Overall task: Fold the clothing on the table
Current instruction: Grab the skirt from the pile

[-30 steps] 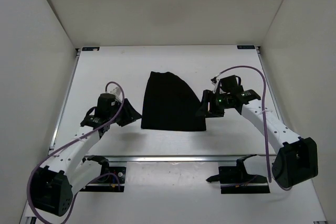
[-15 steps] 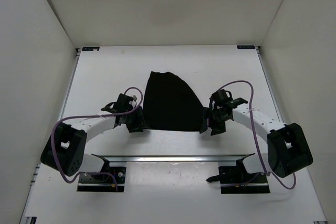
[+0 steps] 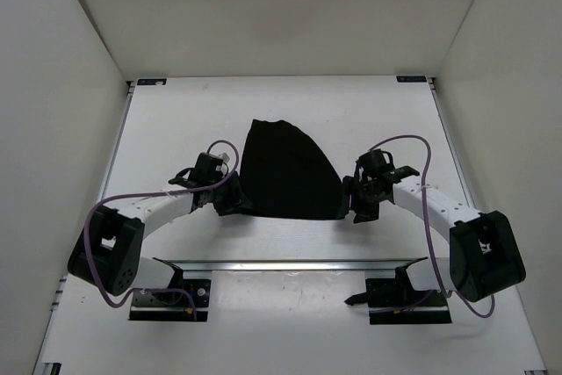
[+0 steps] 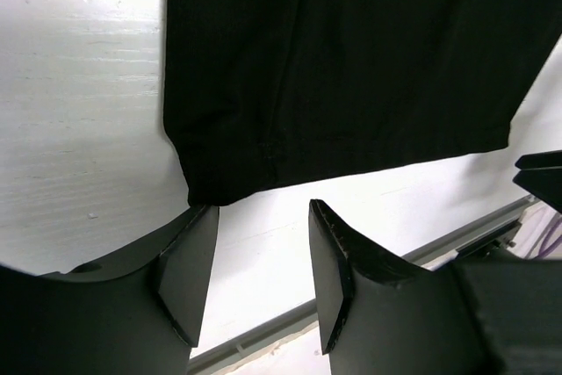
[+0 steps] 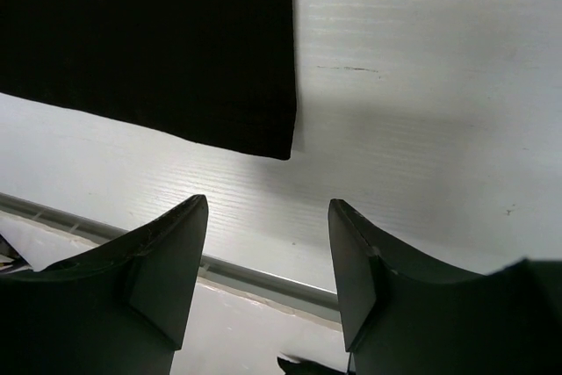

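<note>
The black clothing (image 3: 288,173) lies flat on the white table (image 3: 176,120), narrower at the far end, with a straight near hem. My left gripper (image 3: 234,205) is low at its near left corner. In the left wrist view the clothing (image 4: 351,68) fills the top, and its corner just meets the tip of one finger of the open gripper (image 4: 262,212). My right gripper (image 3: 353,208) sits at the near right corner. From the right wrist the clothing (image 5: 158,41) ends a short way ahead of the open gripper (image 5: 268,208), with only table between the fingers.
A metal rail (image 3: 290,264) runs along the table's near edge just behind both grippers, with the arm mounts (image 3: 171,298) below it. Off-white walls (image 3: 53,129) close in the left, right and far sides. Purple cables (image 3: 413,142) loop over both arms.
Both arms have swung down and inward from beside the clothing to its two near corners, with little movement in the last half second. The clothing has not moved.
</note>
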Robot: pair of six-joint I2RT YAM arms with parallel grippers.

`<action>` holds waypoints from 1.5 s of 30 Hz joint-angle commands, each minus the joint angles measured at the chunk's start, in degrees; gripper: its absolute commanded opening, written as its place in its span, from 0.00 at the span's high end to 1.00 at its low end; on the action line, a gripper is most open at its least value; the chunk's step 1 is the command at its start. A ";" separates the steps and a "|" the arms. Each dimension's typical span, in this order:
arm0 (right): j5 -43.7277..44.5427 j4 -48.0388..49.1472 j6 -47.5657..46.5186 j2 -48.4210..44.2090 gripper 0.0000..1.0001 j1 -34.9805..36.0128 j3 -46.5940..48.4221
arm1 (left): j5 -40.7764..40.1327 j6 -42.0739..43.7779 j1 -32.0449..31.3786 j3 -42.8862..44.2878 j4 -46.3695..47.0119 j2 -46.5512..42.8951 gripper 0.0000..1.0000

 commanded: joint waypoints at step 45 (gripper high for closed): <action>-4.85 0.24 -3.47 -5.80 0.46 -4.38 11.86 | 2.91 2.20 6.23 3.24 -2.55 -11.35 0.43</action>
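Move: The black skirt lies flat, alone on the table. From the left hand its middle is about 10 cm ahead, 14 cm to the right and 2 cm below; its near left corner is almost under the fingers, level and some 1 cm to the left, and its narrow far end about 25 cm ahead and 9 cm right. From the right hand the middle is about 11 cm ahead, 19 cm left and 3 cm below, and the near right corner level, about 2 cm left. The skirt's two near corners are left on the table as both half-open hands rise away from them. The left climbs about 4 cm, then eases left while wavering forward and back; the right goes up about 8 cm and some 6 cm forward, swaying right and left after a pause, its fingers tipping outward about 10 degrees. Neither gripper closes. ##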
